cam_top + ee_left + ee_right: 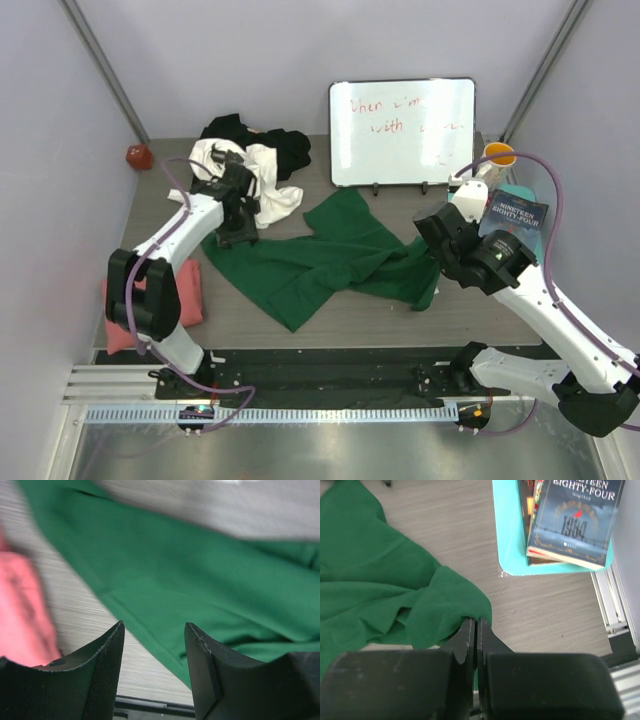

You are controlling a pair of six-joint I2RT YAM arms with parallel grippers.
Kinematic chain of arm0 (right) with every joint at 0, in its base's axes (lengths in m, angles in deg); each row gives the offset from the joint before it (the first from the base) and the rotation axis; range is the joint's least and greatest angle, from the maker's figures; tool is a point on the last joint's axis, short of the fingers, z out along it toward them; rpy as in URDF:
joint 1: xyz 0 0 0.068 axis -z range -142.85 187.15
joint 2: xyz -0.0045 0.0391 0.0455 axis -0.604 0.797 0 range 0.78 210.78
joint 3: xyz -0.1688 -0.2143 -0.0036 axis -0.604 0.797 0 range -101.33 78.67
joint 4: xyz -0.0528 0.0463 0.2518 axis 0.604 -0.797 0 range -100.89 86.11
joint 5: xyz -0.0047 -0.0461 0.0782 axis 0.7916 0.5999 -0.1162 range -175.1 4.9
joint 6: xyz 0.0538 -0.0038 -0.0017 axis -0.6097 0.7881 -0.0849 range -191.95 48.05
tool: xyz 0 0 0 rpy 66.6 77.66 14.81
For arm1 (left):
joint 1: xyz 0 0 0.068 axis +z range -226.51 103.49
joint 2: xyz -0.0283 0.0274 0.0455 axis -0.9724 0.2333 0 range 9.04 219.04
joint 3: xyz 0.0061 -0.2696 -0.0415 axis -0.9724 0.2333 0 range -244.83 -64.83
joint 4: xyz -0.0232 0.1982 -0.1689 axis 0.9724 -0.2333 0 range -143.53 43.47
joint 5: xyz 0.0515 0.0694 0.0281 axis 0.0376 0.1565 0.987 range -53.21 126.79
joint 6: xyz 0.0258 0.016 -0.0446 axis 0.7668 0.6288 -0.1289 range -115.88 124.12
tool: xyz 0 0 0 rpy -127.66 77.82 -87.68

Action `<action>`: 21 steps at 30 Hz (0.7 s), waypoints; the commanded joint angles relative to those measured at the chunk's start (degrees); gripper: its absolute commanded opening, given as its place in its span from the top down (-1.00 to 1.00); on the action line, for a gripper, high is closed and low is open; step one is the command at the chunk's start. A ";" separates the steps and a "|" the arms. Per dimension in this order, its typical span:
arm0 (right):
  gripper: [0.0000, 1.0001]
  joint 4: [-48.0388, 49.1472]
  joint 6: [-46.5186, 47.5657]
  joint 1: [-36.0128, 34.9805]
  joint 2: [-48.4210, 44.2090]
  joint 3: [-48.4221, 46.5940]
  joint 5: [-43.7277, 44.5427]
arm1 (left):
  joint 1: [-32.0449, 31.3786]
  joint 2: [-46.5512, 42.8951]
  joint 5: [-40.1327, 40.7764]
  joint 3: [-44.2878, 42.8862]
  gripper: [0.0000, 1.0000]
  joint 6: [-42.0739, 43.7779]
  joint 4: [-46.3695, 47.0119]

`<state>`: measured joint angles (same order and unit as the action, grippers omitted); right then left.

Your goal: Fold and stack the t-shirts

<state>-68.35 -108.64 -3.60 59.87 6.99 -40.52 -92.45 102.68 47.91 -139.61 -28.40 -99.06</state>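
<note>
A dark green t-shirt (320,262) lies crumpled and half spread across the middle of the table. My left gripper (236,238) hangs open just above its left corner, with nothing between the jaws (154,630) and green cloth (210,575) below them. My right gripper (432,270) is shut on the shirt's right edge; in the right wrist view (473,623) the green cloth (375,575) bunches up at the closed tips. A salmon pink t-shirt (182,296) lies folded at the near left (20,615). White (262,180) and black (285,148) t-shirts sit heaped at the back.
A whiteboard (402,130) stands at the back. A red ball (138,156) lies at the far left. At the right are an orange mug (499,154) and books (575,515) on a teal mat (512,545). The table's near edge has a metal rail (300,385).
</note>
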 commanded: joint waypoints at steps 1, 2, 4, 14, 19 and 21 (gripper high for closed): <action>0.97 -2.59 -3.92 0.06 -0.91 1.37 0.42 | -5.58 3.82 -4.52 -1.77 -0.08 -0.01 -0.20; 0.96 -2.51 -4.01 0.06 -1.08 1.54 0.77 | -7.50 5.04 -5.13 -1.68 -0.10 -0.36 -0.29; 0.95 -2.42 -4.09 0.06 -1.35 1.46 1.30 | -8.75 6.19 -7.85 -0.72 -0.10 -0.71 -0.11; 0.90 -0.14 -2.25 0.06 -1.17 2.60 2.62 | -14.73 -0.39 -13.22 9.04 -0.10 -3.26 1.03; 0.92 1.62 -1.55 -0.03 -0.82 3.30 1.74 | -16.22 -1.27 -13.49 9.74 -0.10 -3.87 0.50; 0.91 1.98 -1.46 0.06 -0.99 3.56 1.74 | -16.66 -1.19 -14.19 10.27 -0.10 -3.96 0.94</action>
<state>-69.19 -110.82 -3.60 59.32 10.29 -39.82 -108.21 103.14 35.93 -129.65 -31.50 -98.62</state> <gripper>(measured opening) 0.050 0.549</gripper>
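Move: The open left gripper hovers over the left end of the spread green t-shirt. That shirt's near corner lies about 20 cm back and 15 cm to the right of it, some 9 cm below. The white t-shirt is 14 cm ahead and 4 cm to the right, the red cloth 15 cm back and 17 cm to the left. From the right gripper, which holds up the shirt's other end, the near corner is about 12 cm back, 35 cm left and 25 cm lower. Swing the left gripper back and to the right over the green t-shirt towards its near corner, about 10 cm each way: mostly right and down at first, then mainly back, sinking about 6 cm before easing up 1 cm. Keep its fingers open, turning them clockwise and tipping them nearer to straight down, some 15 degrees each. With the right gripper keep pinching the shirt's raised end and lower it about 2 cm. ##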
